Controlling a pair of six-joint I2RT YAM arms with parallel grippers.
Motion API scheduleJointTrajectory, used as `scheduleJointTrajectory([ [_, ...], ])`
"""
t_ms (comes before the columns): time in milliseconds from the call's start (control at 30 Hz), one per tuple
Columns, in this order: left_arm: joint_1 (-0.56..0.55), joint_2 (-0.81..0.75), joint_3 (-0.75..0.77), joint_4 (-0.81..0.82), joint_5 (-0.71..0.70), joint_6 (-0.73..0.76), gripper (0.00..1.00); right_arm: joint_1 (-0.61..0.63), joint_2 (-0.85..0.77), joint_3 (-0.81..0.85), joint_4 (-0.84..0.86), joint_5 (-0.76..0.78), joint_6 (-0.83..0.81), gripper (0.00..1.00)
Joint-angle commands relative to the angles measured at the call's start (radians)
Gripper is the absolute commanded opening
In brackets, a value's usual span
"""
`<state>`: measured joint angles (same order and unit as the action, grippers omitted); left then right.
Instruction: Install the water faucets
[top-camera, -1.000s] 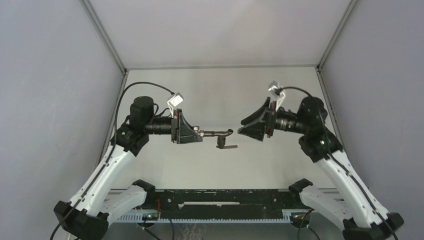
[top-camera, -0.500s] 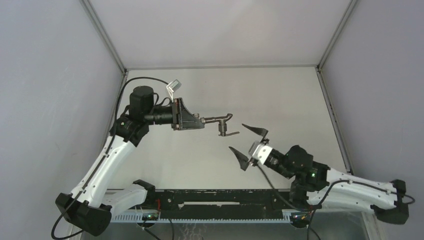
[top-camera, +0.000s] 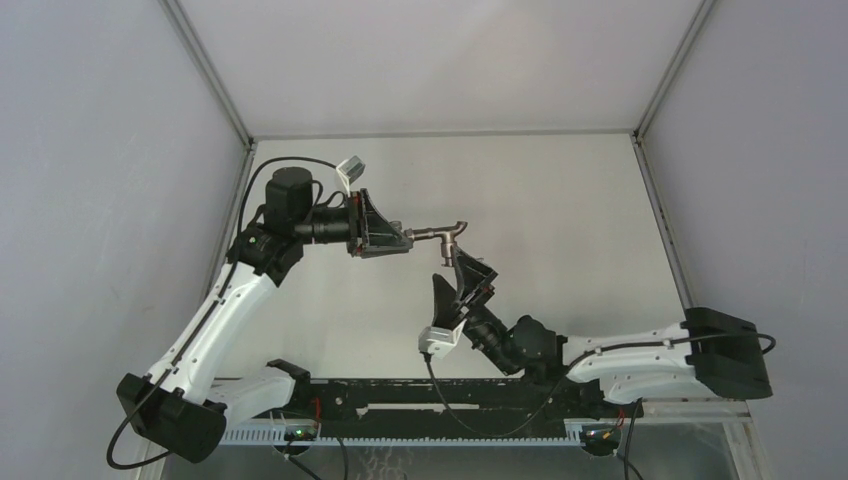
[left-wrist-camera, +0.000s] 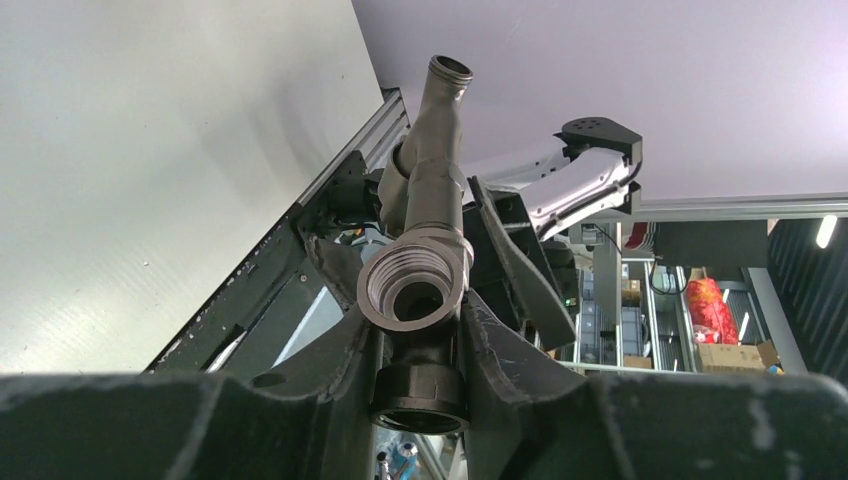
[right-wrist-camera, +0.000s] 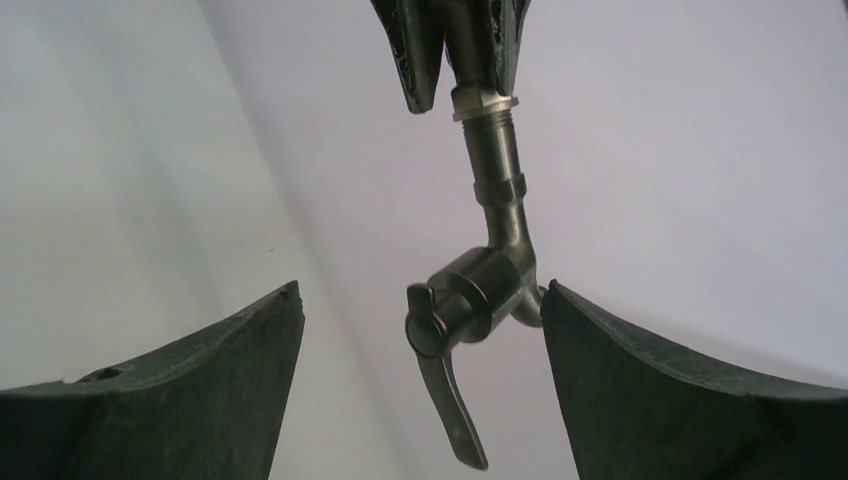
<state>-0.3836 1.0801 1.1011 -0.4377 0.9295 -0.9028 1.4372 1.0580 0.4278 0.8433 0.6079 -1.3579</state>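
The water faucets are joined into one slim grey metal tap, held level above the table. My left gripper is shut on its threaded fitting end, with the spout pointing away. In the right wrist view the tap body and its thin lever handle hang between my right gripper's fingers without touching either. My right gripper is open just below the tap's lever end, pointing up at it. The left gripper's fingertips show at the top of the right wrist view.
The grey table is walled by pale panels at the left, back and right. The right arm lies low along the near edge, over the black base rail.
My right arm swung down from the right side to the middle, under the tap, and its jaws opened wider. My left arm lifted the tap slightly away from the near edge.
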Motion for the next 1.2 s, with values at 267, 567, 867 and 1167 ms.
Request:
scheduleJointTrajectory([
  [267, 0.006, -0.018, 0.035, 0.014, 0.069, 0.039, 0.00, -0.069, 0.283, 0.027, 0.604, 0.028, -0.368, 0.70],
  [567, 0.006, -0.010, 0.031, 0.007, 0.084, 0.064, 0.00, -0.071, 0.283, 0.037, 0.615, 0.027, -0.356, 0.36],
  [867, 0.005, -0.022, 0.035, -0.056, 0.069, 0.229, 0.00, -0.008, 0.014, 0.107, -0.019, -0.032, -0.021, 0.12],
  [1167, 0.003, -0.068, -0.001, -0.113, 0.030, 0.500, 0.00, -0.012, -0.175, 0.492, -1.073, -0.430, 0.598, 0.03],
])
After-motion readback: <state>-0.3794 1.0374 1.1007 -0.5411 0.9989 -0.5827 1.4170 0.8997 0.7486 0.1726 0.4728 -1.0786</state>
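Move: The right hand, wide open, faces the faucet's valve body, about 3 cm ahead, 3 cm up and neither left nor right of it. The spout end is roughly 7 cm ahead, 2 cm right and 3 cm up. The fitting still pinched by the left fingers lies some 5 cm ahead, 7 cm left and 5 cm up. From the left hand the valve body is about 7 cm right, 1 cm back and 2 cm below. The right fingers close on the valve body, after the hand reaches forward and up about 3 cm, tipping some 15 degrees upward. Keeping that pinch, the right hand draws back about 4 cm and climbs 2 more, tipping down nearly 30 degrees around the pipe. Meanwhile the left hand, still gripping the fitting, eases back 2 cm and rolls its forward side up about 15 degrees. ##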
